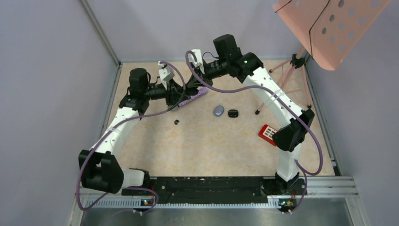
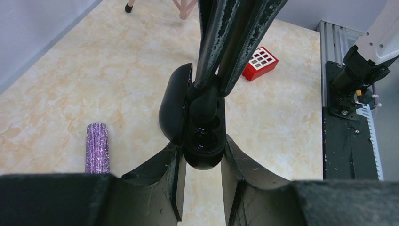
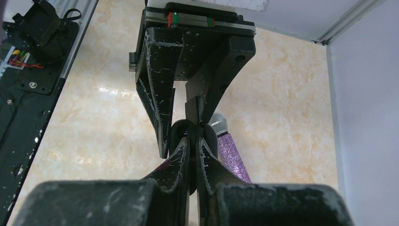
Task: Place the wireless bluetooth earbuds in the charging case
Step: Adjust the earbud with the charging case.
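My left gripper (image 2: 203, 146) is shut on the open black charging case (image 2: 202, 153), held off the table with its lid (image 2: 171, 106) swung left. Two wells show dark inside it. My right gripper (image 2: 207, 87) comes down from above with its jaws shut at the case's upper end. The right wrist view shows that gripper (image 3: 194, 139) pinched tight against the case, facing the left arm's fingers (image 3: 160, 94). From above, both grippers (image 1: 181, 96) (image 1: 192, 87) meet at the back left. A loose black earbud (image 1: 177, 122) lies on the table.
A purple glitter microphone (image 1: 195, 98) lies just under the grippers. A grey oval case (image 1: 219, 110) and a closed black case (image 1: 233, 113) sit mid-table. A red block (image 1: 267, 133) is beside the right arm. A pink music stand (image 1: 329, 23) stands at the back right.
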Robot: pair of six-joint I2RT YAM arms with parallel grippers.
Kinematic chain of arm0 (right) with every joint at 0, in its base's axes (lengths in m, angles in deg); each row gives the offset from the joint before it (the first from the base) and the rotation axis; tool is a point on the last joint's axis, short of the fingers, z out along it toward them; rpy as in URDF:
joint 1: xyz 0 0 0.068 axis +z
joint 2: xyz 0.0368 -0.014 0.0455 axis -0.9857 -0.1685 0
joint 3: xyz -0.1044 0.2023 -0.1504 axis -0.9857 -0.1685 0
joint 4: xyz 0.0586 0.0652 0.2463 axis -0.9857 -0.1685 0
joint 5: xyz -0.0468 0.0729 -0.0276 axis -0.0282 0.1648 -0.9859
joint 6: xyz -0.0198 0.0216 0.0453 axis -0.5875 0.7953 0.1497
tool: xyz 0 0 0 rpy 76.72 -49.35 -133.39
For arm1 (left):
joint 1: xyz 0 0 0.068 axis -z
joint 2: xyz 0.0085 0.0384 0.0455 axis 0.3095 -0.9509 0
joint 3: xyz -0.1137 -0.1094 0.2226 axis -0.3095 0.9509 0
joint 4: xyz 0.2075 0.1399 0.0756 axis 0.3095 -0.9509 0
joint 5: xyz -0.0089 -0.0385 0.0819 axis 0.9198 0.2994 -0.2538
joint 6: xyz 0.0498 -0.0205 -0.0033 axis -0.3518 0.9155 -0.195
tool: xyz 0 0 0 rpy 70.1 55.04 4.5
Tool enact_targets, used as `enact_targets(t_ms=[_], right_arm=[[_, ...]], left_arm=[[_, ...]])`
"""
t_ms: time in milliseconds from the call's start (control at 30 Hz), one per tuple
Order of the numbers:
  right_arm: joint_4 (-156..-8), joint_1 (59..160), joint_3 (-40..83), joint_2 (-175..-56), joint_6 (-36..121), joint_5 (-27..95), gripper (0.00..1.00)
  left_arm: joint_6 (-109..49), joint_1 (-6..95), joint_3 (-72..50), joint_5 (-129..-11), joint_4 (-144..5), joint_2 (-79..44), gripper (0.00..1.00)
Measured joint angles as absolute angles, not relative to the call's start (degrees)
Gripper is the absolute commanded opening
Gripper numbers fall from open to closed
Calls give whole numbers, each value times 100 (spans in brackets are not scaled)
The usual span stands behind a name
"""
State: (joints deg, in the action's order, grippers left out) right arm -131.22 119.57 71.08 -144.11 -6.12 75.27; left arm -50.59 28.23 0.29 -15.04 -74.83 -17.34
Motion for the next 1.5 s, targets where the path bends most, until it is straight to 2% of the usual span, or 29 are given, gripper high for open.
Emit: enact_targets(t_ms=[1200, 1333, 1500], right_arm=[[-13367, 12029, 7253, -14625, -881, 7505, 0], [-13402, 12033, 7294, -14676, -883, 7483, 23], [-13467, 12059, 7397, -14752, -824, 7374, 32]], left_arm=[[-4718, 2820, -4, -1637, -7175, -1745, 0], [-4722, 2820, -4, -1637, -7177, -1773, 0], [-4809, 2823, -4, -1602, -7217, -1795, 0]])
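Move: The open case sits in the left fingertips, about 2 cm to the right of the left hand point and level with it. From the right hand, which pinches an earbud at the case's mouth, the case is some 2 cm left and 2 cm lower. The table lies roughly 30 cm below: the microphone about 14 cm ahead of the right hand, the grey disc 13 cm right and 7 cm ahead, and the black box 20 cm right and 6 cm ahead. The right hand, its fingers still shut on the earbud, eases down about half a centimetre and pauses, then carries the earbud down and a little left into the case's well nearest the left fingers, some 2 cm lower in all, and only at the very end opens to about a quarter. The left hand keeps its grip on the case and meets the earbud by lifting the case about 1 cm, then drifts slightly forward and sinks back by half of that, hardly turning. ##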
